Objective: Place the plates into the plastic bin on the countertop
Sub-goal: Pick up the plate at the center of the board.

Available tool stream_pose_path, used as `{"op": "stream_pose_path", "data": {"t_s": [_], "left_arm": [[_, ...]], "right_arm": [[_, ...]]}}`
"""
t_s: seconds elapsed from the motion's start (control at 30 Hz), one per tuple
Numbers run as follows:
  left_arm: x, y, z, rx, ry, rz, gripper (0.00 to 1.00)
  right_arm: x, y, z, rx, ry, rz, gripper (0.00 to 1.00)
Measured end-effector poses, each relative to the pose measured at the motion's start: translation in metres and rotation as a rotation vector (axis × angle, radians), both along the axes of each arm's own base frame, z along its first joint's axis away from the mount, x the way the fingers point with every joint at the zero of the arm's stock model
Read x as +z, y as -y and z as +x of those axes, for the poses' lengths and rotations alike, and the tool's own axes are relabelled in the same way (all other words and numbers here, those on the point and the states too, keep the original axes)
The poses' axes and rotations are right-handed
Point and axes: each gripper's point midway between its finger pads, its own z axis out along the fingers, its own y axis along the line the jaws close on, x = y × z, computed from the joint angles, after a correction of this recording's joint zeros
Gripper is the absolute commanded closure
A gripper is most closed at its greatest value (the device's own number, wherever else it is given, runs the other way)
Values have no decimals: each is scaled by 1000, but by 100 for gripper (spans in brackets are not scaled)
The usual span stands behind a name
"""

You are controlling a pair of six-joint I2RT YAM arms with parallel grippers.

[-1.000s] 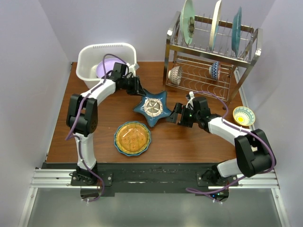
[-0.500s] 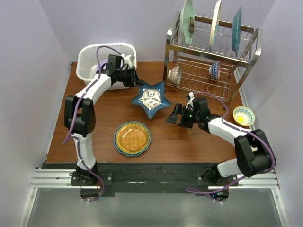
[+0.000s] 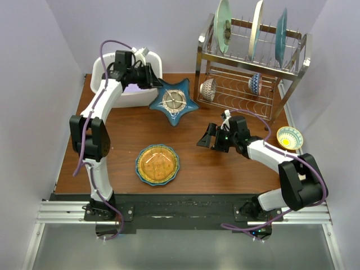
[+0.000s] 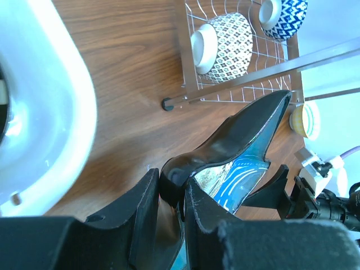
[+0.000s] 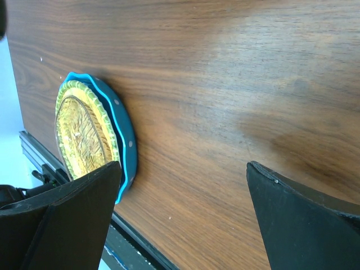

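Note:
My left gripper (image 3: 153, 84) is shut on one point of the blue star-shaped plate (image 3: 173, 102), holding it lifted and tilted just right of the plastic bin (image 3: 109, 63). In the left wrist view the fingers (image 4: 145, 205) pinch the star plate's (image 4: 243, 151) dark rim, with the bin's white wall (image 4: 53, 112) at left. A sliver of lavender plate (image 3: 131, 88) shows inside the bin. The amber plate with a blue-green rim (image 3: 157, 164) lies flat on the countertop (image 3: 124, 132). My right gripper (image 3: 209, 136) hovers open right of it, the same plate (image 5: 84, 135) by its left finger.
A steel wire dish rack (image 3: 253, 67) stands at the back right, three plates upright on top and two patterned bowls (image 4: 222, 48) below. A small yellow bowl (image 3: 289, 138) sits near the right edge. The black front edge (image 3: 180, 199) bounds the countertop.
The left arm has lifted the star plate off the countertop and carried it back and left, up to the bin's right side. The right gripper has not moved and stays open.

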Motion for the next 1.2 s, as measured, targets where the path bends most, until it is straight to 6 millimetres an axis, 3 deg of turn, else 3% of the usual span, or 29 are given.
{"op": "stream_pose_path", "data": {"t_s": [0.33, 0.83, 1.2], "left_arm": [[5, -27, 8, 50, -17, -24, 100], [28, -62, 27, 140, 18, -84, 100], [41, -77, 39, 187, 46, -129, 100]], "right_arm": [[0, -2, -1, 8, -2, 4, 3], [-1, -10, -10, 42, -10, -2, 3], [0, -17, -13, 59, -4, -13, 3]]}}
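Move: The left hand, with the blue star plate already pinched by one point, has the middle of the plastic bin some 14 cm to its left, 4 cm farther out and about 16 cm below. The purple plate lies inside the bin, roughly 12 cm left of the hand and 3 cm ahead; the patterned cup in the rack stands about 18 cm to its right and 2 cm ahead. From the right hand, the bin is around 29 cm left and 21 cm ahead. Keeping its pinch on one point of the star plate, the left hand carries it mostly left, about 8 cm, to bring it over the bin, also going 4 cm forward and rising 4 cm after a level start. The wrist turns roughly 10 degrees counter-clockwise. The empty right hand, wide open, eases some 2 cm left and back towards the pie dish. ##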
